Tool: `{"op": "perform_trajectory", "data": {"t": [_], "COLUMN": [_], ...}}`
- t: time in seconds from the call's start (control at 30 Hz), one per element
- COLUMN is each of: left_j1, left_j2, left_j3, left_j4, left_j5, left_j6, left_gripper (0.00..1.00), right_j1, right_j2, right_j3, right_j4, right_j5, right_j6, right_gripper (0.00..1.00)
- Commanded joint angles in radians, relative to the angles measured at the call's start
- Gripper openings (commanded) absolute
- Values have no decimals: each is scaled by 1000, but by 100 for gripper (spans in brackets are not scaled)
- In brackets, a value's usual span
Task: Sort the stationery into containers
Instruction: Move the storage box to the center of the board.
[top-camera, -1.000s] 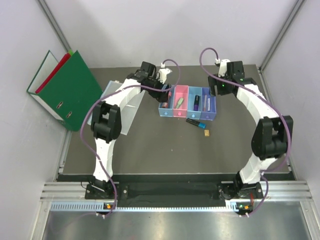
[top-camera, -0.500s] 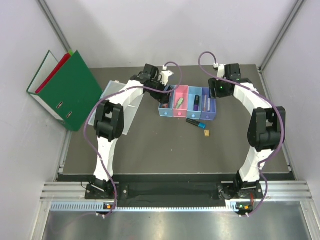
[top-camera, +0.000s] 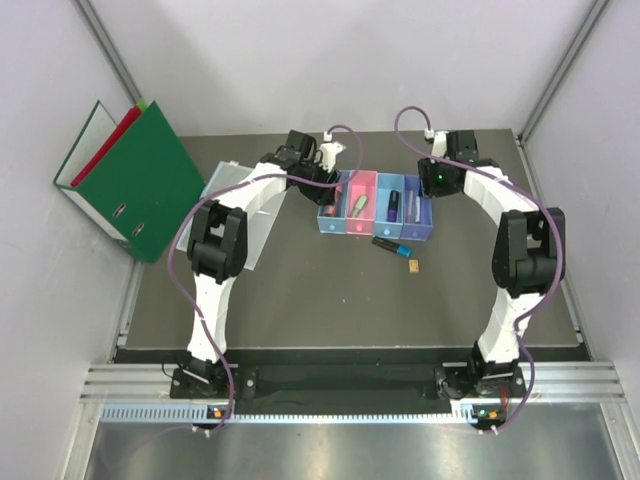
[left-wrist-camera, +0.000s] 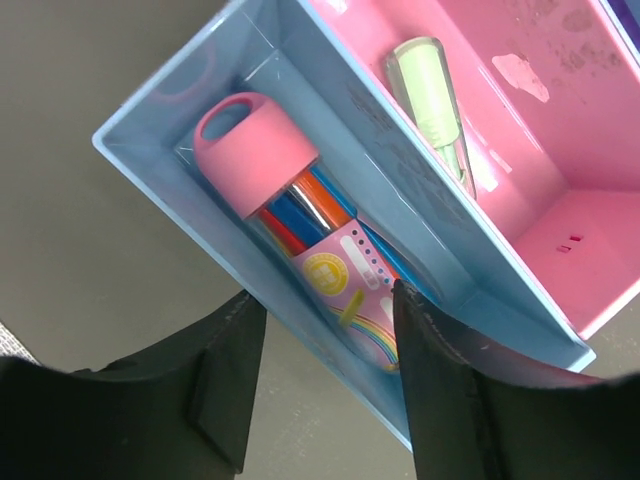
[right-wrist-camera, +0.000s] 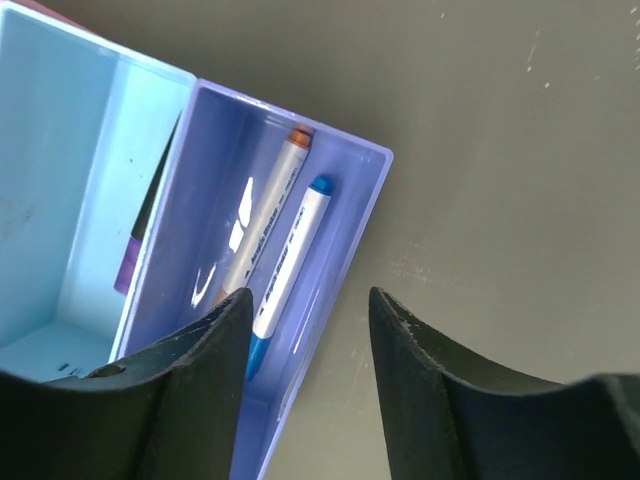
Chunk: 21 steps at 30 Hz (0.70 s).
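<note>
Four joined containers (top-camera: 375, 205) stand in a row mid-table. My left gripper (top-camera: 322, 192) (left-wrist-camera: 320, 300) is open and straddles the outer wall of the light blue bin (left-wrist-camera: 170, 110), one finger outside, one inside. That bin holds a pink-capped tube of coloured pens (left-wrist-camera: 255, 140). A green highlighter (left-wrist-camera: 432, 100) lies in the pink bin (left-wrist-camera: 560, 170). My right gripper (top-camera: 433, 190) (right-wrist-camera: 308, 295) is open astride the purple bin's outer wall (right-wrist-camera: 355, 230). Two markers (right-wrist-camera: 270, 210) lie inside it. A dark marker (top-camera: 391, 246) and a tan block (top-camera: 412, 266) lie on the table.
Green and red ring binders (top-camera: 140, 180) lean at the far left. A clear plastic sleeve (top-camera: 235, 215) lies flat beside the left arm. A dark purple pen (right-wrist-camera: 135, 250) rests in the blue bin (right-wrist-camera: 80, 180). Grey walls close in the table.
Both grippers' jaws have narrowed. The right gripper has moved down at the purple bin's end; the left gripper has settled at the light blue bin's end.
</note>
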Motion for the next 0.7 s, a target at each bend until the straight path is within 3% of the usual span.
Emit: {"op": "perform_trajectory", "data": {"t": [0.0,0.17,0.27,0.33,0.47,0.67], "left_j1": [-5,-5,-5,-5,-5,-5], "left_j2": [-25,-36,-50,-56,-62,-77], "left_j3": [-37,-54,-71,-82,-96,-132], "left_j4": [32,38,44,44,29,29], "left_j5": [-9,-20,-26,-34,-41,-35], "left_j6": [10,15,21,24,27,27], "left_gripper": [55,50,40,26,8,4], "right_j1": [-5,15,29,38,53,79], "right_j2": [22,33,36,41,39,32], "right_j3": [20,17,16,17,16,2], "right_j4": [40,42,43,45,46,46], "right_j5": [-5,-6,-6,-6,-5,9], "right_j6": [2,-8,-11,-11,-14,-21], "right_gripper": [45,26,24,23,22,20]}}
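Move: From the left hand the storage box's middle lies about 14 cm right, level, 3 cm lower, its left wall already between the open fingers; the pink-capped bottle is some 3 cm right. From the right hand the box's middle is about 14 cm left, 1 cm back, 4 cm lower; the open fingers straddle its right wall, with the white markers 4 cm left, 2 cm back, the black marker 10 cm left, 13 cm back, and the yellow eraser 4 cm left, 17 cm back. Leftward and a little forward goes the left hand, about 3 cm in all, closing its fingers onto the box's left wall and turning some 5 degrees counter-clockwise. The right hand sinks about 1.5 cm over the right wall while its fingers narrow around it, then eases about 1 cm left and slightly back, ending at the wall's rear corner. ##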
